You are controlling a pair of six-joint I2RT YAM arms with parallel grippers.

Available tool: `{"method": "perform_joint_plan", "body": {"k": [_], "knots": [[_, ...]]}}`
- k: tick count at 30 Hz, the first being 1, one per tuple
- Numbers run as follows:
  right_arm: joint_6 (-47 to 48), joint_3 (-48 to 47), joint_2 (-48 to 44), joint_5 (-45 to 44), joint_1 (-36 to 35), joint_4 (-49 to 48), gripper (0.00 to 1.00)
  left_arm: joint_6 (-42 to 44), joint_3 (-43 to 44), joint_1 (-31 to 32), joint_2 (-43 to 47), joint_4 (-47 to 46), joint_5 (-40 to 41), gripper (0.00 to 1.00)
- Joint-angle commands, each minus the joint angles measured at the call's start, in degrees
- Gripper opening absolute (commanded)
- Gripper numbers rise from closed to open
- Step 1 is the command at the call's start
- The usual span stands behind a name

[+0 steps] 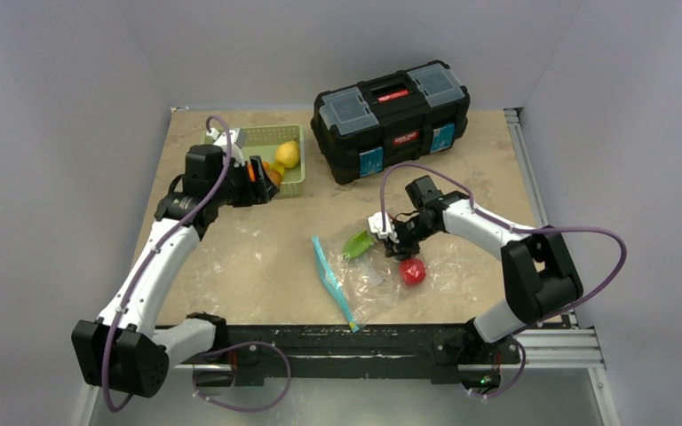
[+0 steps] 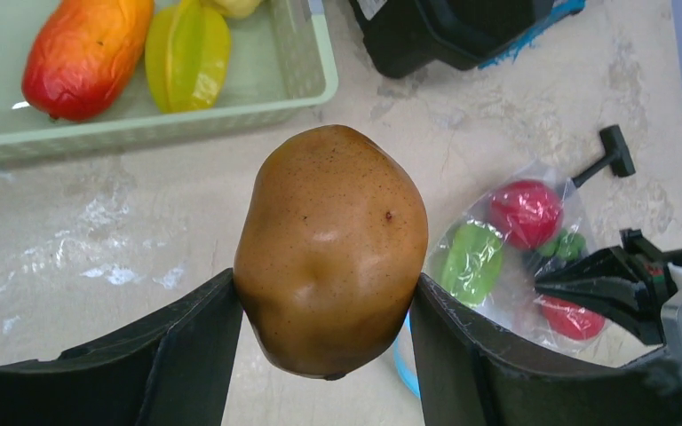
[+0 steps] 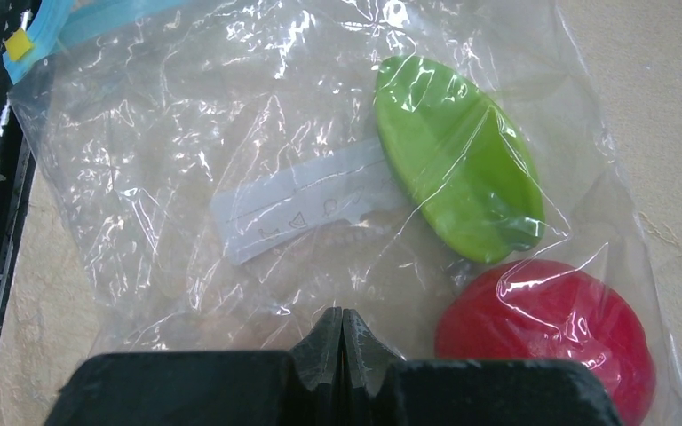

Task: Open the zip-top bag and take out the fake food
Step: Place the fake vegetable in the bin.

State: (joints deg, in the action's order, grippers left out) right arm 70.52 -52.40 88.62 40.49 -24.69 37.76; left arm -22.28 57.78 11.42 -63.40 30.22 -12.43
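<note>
My left gripper is shut on a brown potato-like piece of fake food, held above the table just in front of the green basket; from above the gripper sits at the basket's near edge. The clear zip-top bag lies flat at centre right, its teal zip strip toward the left. Inside it are a green piece and a red piece. My right gripper is shut, its tips pinching the bag's plastic at the end away from the zip.
The basket holds a red-orange mango, a yellow starfruit and a yellow fruit. A black toolbox stands at the back. A black hammer-like tool lies by the bag.
</note>
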Motion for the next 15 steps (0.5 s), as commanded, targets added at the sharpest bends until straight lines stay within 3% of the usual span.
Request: {"method": "perform_joint_plan", "body": {"k": [1, 15], "knots": [[0.84, -1.43, -2.39, 2.28, 0.28, 0.7, 0.01, -1.68, 4.47, -1.83, -2.41, -5.89, -0.73, 0.0], [1.09, -1.48, -2.4, 2.56, 0.22, 0.98, 0.01, -2.92, 15.29, -4.1, -16.65, -9.82, 3.45, 0.0]]}}
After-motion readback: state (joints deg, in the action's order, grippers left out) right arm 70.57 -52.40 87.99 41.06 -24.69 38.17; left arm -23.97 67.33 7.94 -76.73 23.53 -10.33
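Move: The left gripper already holds the potato. The bin's middle lies about 18 cm ahead of it, some 6 cm to its left and roughly 17 cm below. In the bin, the mango lies 14 cm ahead and 6 cm left, the star fruit 15 cm straight ahead, and the pear 20 cm ahead and 3 cm right. From the resting right gripper, the bin lies about 25 cm ahead and 33 cm left, near its own height. Keep the potato pinched between the left gripper's fingers and carry it steadily forward, about 7.5 cm, towards the bin, staying high enough to bring it up to the near rim on the star fruit's side. Let the wrist swing some 5 degrees counter-clockwise on the way, and don't open the fingers yet. ##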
